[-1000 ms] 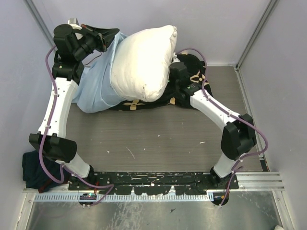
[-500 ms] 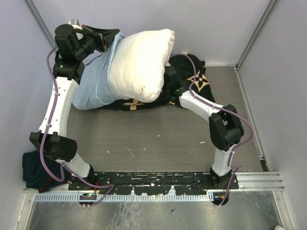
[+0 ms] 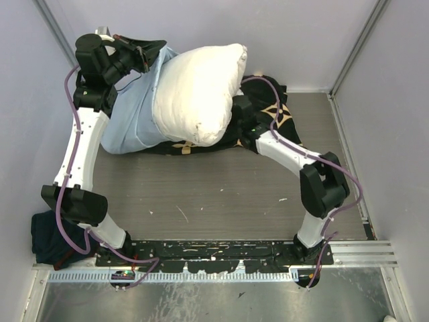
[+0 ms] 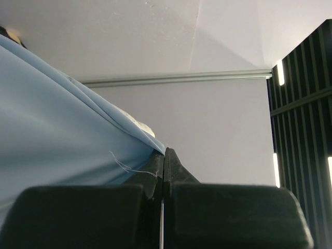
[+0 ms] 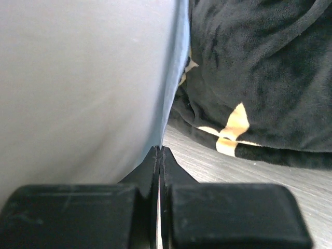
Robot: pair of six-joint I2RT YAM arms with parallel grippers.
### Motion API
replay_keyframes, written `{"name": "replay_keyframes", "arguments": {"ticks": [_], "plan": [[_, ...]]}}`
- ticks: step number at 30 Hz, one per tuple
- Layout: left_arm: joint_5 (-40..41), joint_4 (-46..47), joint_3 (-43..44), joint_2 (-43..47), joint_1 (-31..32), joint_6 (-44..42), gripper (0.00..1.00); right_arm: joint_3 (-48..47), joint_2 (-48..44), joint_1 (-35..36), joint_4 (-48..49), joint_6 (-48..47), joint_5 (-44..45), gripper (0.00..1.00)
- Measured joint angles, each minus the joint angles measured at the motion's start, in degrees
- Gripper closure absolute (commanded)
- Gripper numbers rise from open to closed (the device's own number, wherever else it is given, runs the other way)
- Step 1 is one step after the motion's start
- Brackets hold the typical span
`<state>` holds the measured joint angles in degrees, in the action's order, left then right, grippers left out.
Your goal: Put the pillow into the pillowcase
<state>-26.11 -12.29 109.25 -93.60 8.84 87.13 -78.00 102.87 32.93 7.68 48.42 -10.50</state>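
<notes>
The plump cream pillow [image 3: 198, 90] lies tilted on the light blue pillowcase [image 3: 131, 124] at the back of the table, most of it showing. My left gripper [image 3: 159, 48] is raised at the back left, shut [image 4: 164, 151] on a top edge of the pillowcase [image 4: 52, 129]; a sliver of pillow [image 4: 144, 127] peeks past the fabric. My right gripper [image 3: 234, 115] is tucked against the pillow's lower right side. Its jaws are pressed together [image 5: 160, 149], pinching a thin blue edge of the pillowcase [image 5: 179, 57] that runs down into them. Pale fabric fills the left of that view.
A black cloth with tan flower motifs [image 3: 271, 111] lies under and to the right of the pillow, close beside my right fingers [image 5: 249, 78]. A dark blue cloth [image 3: 47, 241] sits off the table's near left corner. Grey walls close in on three sides of the wood-grain table [image 3: 221, 194].
My right arm swung in toward the pillow's lower right side and its jaws closed on the pillowcase edge. The pillow shifted slightly. The left arm held still.
</notes>
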Motion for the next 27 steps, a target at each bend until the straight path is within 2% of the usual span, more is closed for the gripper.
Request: {"name": "replay_keyframes", "arguments": {"ticks": [7, 11, 16, 21, 23, 27], "plan": [[-1.1, 2.2, 0.6, 0.0, -1.6, 1.1, 1.00, 1.1, -13.1, -3.8, -7.8, -2.9, 0.3, 0.99], [-2.0, 5.2, 0.8, 0.0, -2.6, 2.6, 1.00, -2.9, -18.0, -6.6, -14.0, -5.0, 0.2, 0.99], [-3.3, 8.3, 1.3, -0.3, -3.7, 4.7, 1.00, -15.1, -17.7, -7.9, -24.0, -8.3, 0.2, 0.99], [-4.2, 11.7, 3.7, -1.9, -5.5, 7.5, 1.00, -37.5, -12.2, -7.7, -34.7, -11.9, -0.3, 0.99], [-4.5, 13.5, 5.6, -3.3, -5.9, 9.1, 1.00, -46.6, -9.4, -7.6, -36.4, -12.8, -0.5, 0.99], [-4.5, 16.0, 7.6, -6.2, -6.6, 11.8, 1.00, -52.8, -8.9, -8.3, -35.6, -13.8, -1.0, 0.99]]}}
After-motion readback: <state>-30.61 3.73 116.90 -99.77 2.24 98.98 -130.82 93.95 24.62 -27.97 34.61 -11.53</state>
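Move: Both grippers are already shut on the pillowcase's rim. The pillow's middle sits some 14 cm above the right gripper, 6 cm back and 3 cm left. The case's closed end sags about 25 cm left of that gripper, 3 cm back and 8 cm lower, and a black cushion lies 22 cm right, 8 cm farther out, 18 cm down. From the left gripper the pillow's middle is about 9 cm right, 8 cm back, 15 cm down. Sweep the right gripper up and to the right, then almost straight up, about 35 cm of lift and 11 cm rightward with a slight draw back, tipping its fingers up some 30 degrees. Raise the left gripper about 7 cm and ease it left as well. Keep both pinching the rim so the case comes up around the pillow. ##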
